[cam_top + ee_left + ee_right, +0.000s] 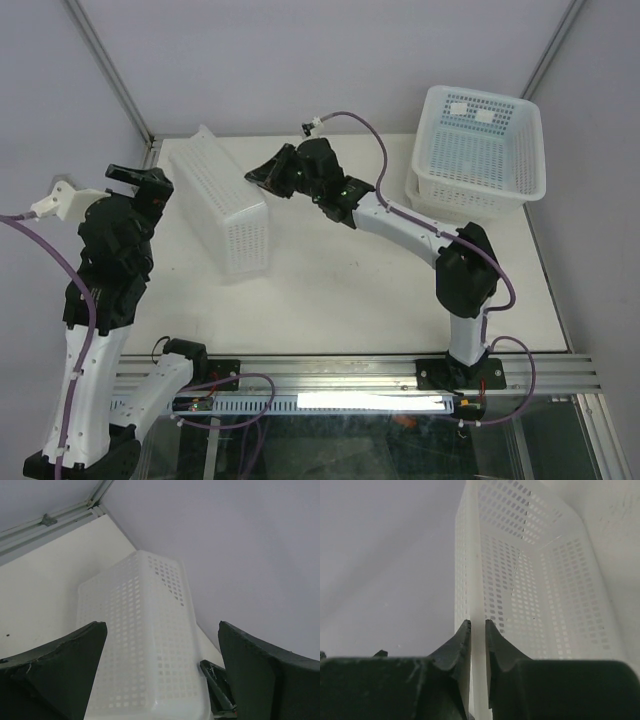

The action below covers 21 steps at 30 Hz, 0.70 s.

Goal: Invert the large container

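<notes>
The large container (222, 205) is a white perforated tub standing on its long side at the left of the table, its open face turned to the right. My right gripper (259, 177) is shut on its upper rim; in the right wrist view the fingers (478, 624) pinch the thin rim edge, with the container's mesh inside (540, 580) beyond. My left gripper (140, 178) is open and empty, just left of the container. In the left wrist view its jaws (162, 626) stand wide apart with the container's grid base (145, 645) ahead of them.
A mesh-sided white basket (482, 148) sits stacked on another white tub (416, 192) at the back right corner. A metal frame post (110, 70) and grey walls close off the back. An aluminium rail (350, 375) runs along the near edge.
</notes>
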Each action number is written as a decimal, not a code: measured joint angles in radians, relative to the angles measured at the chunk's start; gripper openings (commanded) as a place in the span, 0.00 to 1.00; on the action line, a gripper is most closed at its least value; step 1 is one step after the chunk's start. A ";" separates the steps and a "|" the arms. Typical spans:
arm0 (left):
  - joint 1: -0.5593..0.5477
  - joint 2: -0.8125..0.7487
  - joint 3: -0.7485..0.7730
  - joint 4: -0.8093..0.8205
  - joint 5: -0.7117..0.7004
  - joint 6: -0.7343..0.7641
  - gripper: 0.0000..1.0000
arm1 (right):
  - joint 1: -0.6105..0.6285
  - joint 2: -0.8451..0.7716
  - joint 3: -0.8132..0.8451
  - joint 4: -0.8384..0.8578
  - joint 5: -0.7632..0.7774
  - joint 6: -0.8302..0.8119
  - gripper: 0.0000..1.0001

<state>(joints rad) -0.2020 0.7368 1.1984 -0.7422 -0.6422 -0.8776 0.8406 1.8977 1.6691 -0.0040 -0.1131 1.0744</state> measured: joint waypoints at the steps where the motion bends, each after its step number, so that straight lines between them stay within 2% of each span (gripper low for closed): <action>1: 0.000 0.005 0.012 0.009 0.017 0.022 0.99 | 0.000 -0.001 -0.020 0.016 0.020 0.034 0.00; 7: 0.000 0.082 0.040 0.055 0.140 0.147 0.99 | -0.027 -0.046 -0.213 0.060 0.143 0.159 0.00; 8: 0.000 0.098 0.040 0.059 0.163 0.164 0.99 | -0.031 -0.058 -0.246 0.050 0.162 0.169 0.03; 14: 0.000 0.188 0.040 0.087 0.318 0.245 0.99 | -0.037 -0.106 -0.348 -0.013 0.223 0.184 0.47; 21: 0.000 0.253 0.039 0.114 0.448 0.323 0.99 | -0.010 -0.145 -0.357 -0.058 0.249 0.134 0.66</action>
<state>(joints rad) -0.2020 0.9901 1.2377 -0.6285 -0.1940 -0.5549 0.8307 1.7527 1.3125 -0.0616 0.1364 1.2087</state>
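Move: The right hand still pinches the tilted large container by its raised rim; the container's middle is level with this hand, about 7 cm to its left and 10 cm lower, with the open side turned rightward and down. The table spot it is headed for is straight below the container, some 5 cm left and 27 cm below the hand. From the empty left hand, the container lies roughly 8 cm ahead, 14 cm to the right and 18 cm below. Down and to the right, the right hand lowers the container's raised rim about 11 cm while turning clockwise and tipping its fingers further down; once near its lowest point, it opens and lets go of the rim. The left hand, wide open and touching nothing, swings some 10 cm forward and right high above the table, turning about 30 degrees clockwise and sinking slightly. ##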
